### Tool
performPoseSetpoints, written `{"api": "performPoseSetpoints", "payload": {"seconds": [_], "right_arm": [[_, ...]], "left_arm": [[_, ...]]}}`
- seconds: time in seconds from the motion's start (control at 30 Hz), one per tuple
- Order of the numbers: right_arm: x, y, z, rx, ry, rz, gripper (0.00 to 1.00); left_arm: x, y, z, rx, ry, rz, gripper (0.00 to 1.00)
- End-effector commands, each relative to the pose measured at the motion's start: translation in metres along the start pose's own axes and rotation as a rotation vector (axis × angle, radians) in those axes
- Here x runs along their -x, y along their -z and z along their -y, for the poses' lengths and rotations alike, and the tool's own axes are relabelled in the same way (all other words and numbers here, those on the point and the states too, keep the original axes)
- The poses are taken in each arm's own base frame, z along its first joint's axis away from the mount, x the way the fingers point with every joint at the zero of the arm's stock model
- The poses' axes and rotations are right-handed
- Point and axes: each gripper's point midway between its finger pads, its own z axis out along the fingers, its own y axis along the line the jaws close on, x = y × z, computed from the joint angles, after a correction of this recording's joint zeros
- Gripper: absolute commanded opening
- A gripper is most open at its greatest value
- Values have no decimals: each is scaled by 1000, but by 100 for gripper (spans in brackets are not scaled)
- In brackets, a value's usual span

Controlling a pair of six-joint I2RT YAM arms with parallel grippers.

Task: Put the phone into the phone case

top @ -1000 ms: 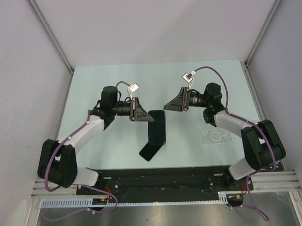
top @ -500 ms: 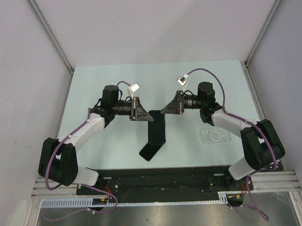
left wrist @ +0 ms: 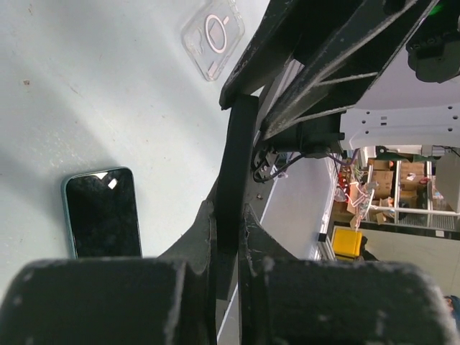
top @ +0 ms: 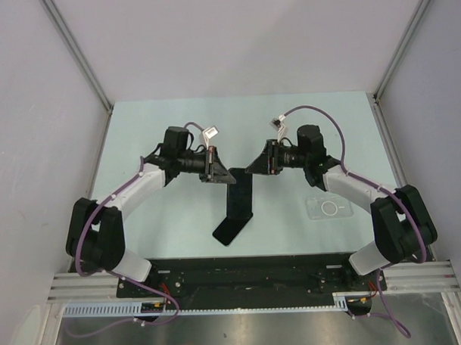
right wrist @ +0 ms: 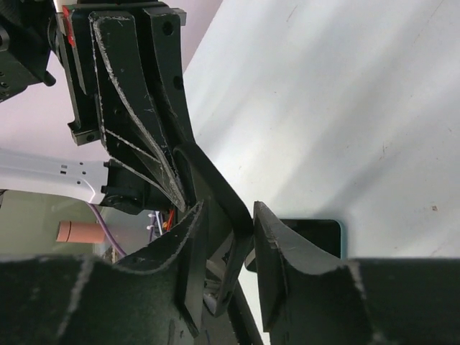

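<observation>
A black phone [top: 239,193] hangs above the table with my left gripper [top: 221,175] shut on its edge. In the left wrist view the phone [left wrist: 241,144] runs edge-on between the jaws of that gripper [left wrist: 226,208]. My right gripper [top: 251,169] meets it from the right. In the right wrist view its fingers [right wrist: 228,207] stand partly apart around the phone's rim [right wrist: 215,187], and the right finger touches it. The clear phone case [top: 329,208] with its white ring lies flat on the table near the right arm. It also shows in the left wrist view [left wrist: 212,32].
A second black phone with a teal rim [left wrist: 100,212] lies flat on the table under the grippers. It is also seen in the right wrist view [right wrist: 316,233] and from above [top: 228,232]. White walls close in the pale table [top: 161,129] on three sides.
My right gripper has moved left until its fingers straddle the held phone. The left gripper shifted slightly right and back, still holding the phone.
</observation>
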Motion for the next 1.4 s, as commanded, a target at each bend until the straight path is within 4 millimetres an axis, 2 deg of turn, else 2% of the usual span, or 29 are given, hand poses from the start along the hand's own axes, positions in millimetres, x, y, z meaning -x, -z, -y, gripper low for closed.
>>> {"api": "performPoseSetpoints", "payload": {"seconds": [0.0,0.13,0.17,0.23,0.27,0.33,0.37,0.43,0.47,0.53,0.57,0.6,0.67,0.7,0.77,0.8,0.83,0.9,0.97,1.0,1.1,1.17,1.23,1.37], "right_arm": [[21,6,-28,75,44,25,37],[11,5,-24,67,20,-9,48],[13,5,-17,30,27,5,56],[11,10,-4,-49,-4,10,63],[14,12,4,-98,-2,30,75],[13,20,9,-153,-21,36,89],[15,23,14,-189,-24,53,99],[17,32,14,-224,-15,65,100],[15,35,19,-263,-27,65,100],[17,41,16,-282,-5,78,100],[15,43,16,-295,-4,77,100],[14,44,18,-302,1,73,100],[12,47,19,-321,0,70,100],[11,49,20,-329,-1,69,100],[10,51,20,-338,5,65,100],[8,52,21,-341,5,63,100],[9,53,21,-345,12,64,100],[7,56,21,-354,14,63,100],[9,59,19,-358,24,69,100],[9,60,20,-364,23,71,100],[10,64,20,-376,21,79,100],[11,66,22,-387,24,84,100],[10,68,25,-402,16,84,100],[9,73,38,-462,-43,94,100]], "left_arm": [[23,2,13,-13,-64,61,0],[29,1,10,-2,-57,74,0],[29,1,7,7,-46,72,0],[37,2,-6,52,-50,84,0],[35,3,-11,77,-32,71,0],[46,6,-22,133,-59,84,0],[44,5,-32,162,-29,62,0],[57,7,-40,198,-57,70,0],[55,4,-52,214,-25,46,0],[72,8,-60,239,-45,59,0],[72,10,-71,264,-13,43,0],[83,8,-79,284,-33,35,0],[82,8,-99,338,0,-7,0],[88,3,-111,349,-6,-24,0],[88,1,-119,351,19,-53,0],[94,0,-122,348,11,-52,0],[92,-4,-131,351,30,-66,0],[99,-6,-133,344,23,-68,0],[95,-9,-148,368,56,-93,1],[102,-7,-153,391,48,-85,2],[99,-8,-169,423,73,-104,10],[100,-6,-175,442,80,-105,21],[101,-5,-178,471,79,-104,32],[107,3,-179,518,64,-85,45]]}}
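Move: In front of the left hand, which still pinches the cased phone, the bare tabletop it is taken to lies about 11 cm ahead, 3 cm left and 16 cm down. The spare phone on the table is roughly 8 cm back from that hand, straight below in line with it. From the right hand, whose parted fingers straddle the rim, the cased phone's middle lies some 5 cm back, 2 cm left and 3 cm lower. Carrying the cased phone away from the right hand, the left goes about 16 cm forward, 12 cm down and 5 cm left to the open table beyond the spare phone. Its fingertips tip some 25 degrees further down, then part, loosening the pinch. The right hand opens wide off the rim and draws back about 7 cm to its right, swinging clockwise. ##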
